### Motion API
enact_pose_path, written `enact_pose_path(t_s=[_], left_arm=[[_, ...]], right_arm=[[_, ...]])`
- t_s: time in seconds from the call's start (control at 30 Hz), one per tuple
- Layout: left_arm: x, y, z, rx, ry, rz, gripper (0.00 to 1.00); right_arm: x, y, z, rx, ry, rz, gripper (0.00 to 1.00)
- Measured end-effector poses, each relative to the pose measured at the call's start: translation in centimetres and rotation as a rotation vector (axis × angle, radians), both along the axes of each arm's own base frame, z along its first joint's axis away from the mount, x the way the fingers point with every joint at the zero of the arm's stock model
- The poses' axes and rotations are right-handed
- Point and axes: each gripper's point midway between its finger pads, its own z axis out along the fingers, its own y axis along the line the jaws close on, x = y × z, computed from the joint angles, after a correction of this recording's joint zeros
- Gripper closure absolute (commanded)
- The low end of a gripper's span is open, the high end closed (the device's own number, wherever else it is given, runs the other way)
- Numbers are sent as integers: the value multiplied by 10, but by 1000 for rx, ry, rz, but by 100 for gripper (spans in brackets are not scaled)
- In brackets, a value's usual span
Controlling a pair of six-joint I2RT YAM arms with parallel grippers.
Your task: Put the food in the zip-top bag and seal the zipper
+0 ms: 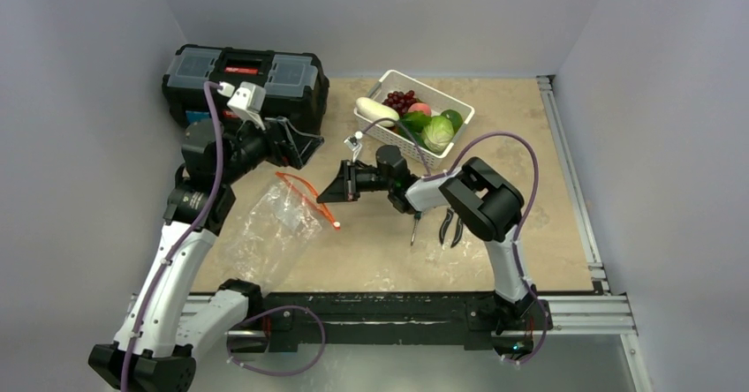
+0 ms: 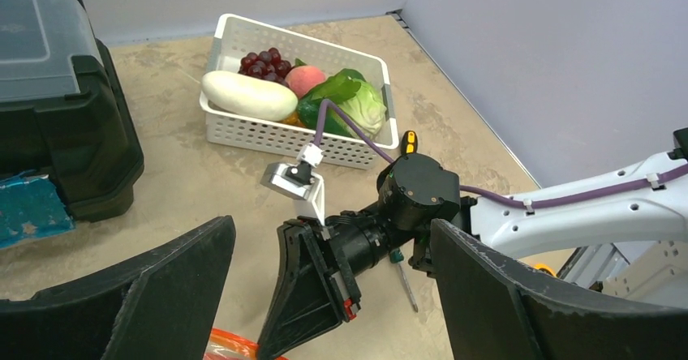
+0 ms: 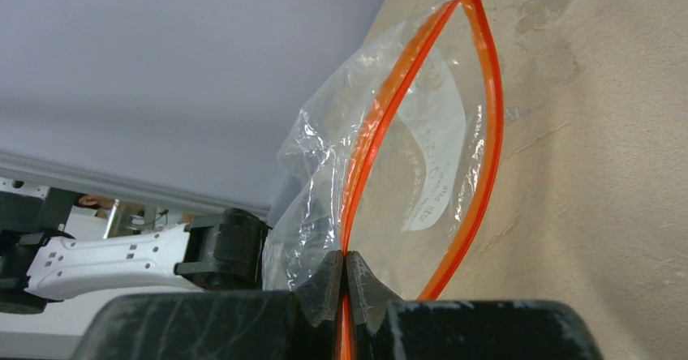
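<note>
The clear zip-top bag (image 1: 269, 224) lies crinkled on the table, left of centre. Its mouth gapes, the two sides of the orange-red zipper (image 3: 381, 125) standing apart. My right gripper (image 3: 346, 255) is shut on one side of that strip, also seen from above (image 1: 323, 198). My left gripper (image 2: 333, 224) hangs open just above the right gripper's fingers, holding nothing. The food sits in a white slotted basket (image 1: 395, 80) at the back: a white oblong vegetable (image 2: 247, 95), a peach (image 2: 304, 78), a cabbage (image 2: 365, 107), a cucumber (image 2: 312, 113) and dark grapes (image 2: 261, 62).
A black toolbox (image 1: 243, 79) with a grey lid stands at the back left, close behind my left wrist. A screwdriver (image 1: 413, 229) and pliers (image 1: 452, 229) lie under the right arm. A metal rail (image 1: 574, 180) runs along the table's right edge.
</note>
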Motion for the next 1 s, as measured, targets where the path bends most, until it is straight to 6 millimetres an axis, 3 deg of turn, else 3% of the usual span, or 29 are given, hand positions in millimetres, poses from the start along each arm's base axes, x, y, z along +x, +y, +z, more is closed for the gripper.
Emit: enact_pose_path(t_s=[0.23, 0.4, 0.53, 0.83, 0.9, 1.0], left_arm=[[0, 8, 6, -4, -19, 52, 14], [-3, 17, 17, -9, -57, 107, 15], [-8, 26, 27, -16, -95, 153, 15], [-22, 43, 44, -61, -164, 244, 13], [-22, 41, 45, -72, -161, 238, 13], [-17, 35, 38, -77, -124, 214, 14]], right_arm=[[4, -8, 26, -47, -91, -44, 100], [18, -22, 53, -137, -235, -148, 100], [34, -45, 84, -231, -383, -275, 100], [60, -104, 176, -367, -706, -535, 100], [62, -109, 192, -368, -750, -566, 100], [61, -106, 196, -370, -769, -572, 100]])
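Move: The right fingers are already shut on the orange zipper edge of the zip-top bag; its mouth's middle is only some 3 cm to their left, and the open left gripper hangs roughly 20 cm above them. The white food basket lies about 27 cm ahead and 26 cm to the right of the right hand, the toolbox some 28 cm ahead and 22 cm left. From the left hand the bag's zipper is about 23 cm below, 3 cm back and 2 cm left. Keeping its pinch on one orange zipper edge, the right hand lifts the bag about 20 cm, carrying it some 10 cm right and 6 cm forward towards the left gripper's height. Meanwhile it swings clockwise until the fingers point forward-left, rolling about 45 degrees with its forward side going up. The left hand, still open, rises and shifts left about 4 cm each, easing back a little and turning slightly counter-clockwise, then starts to return. ##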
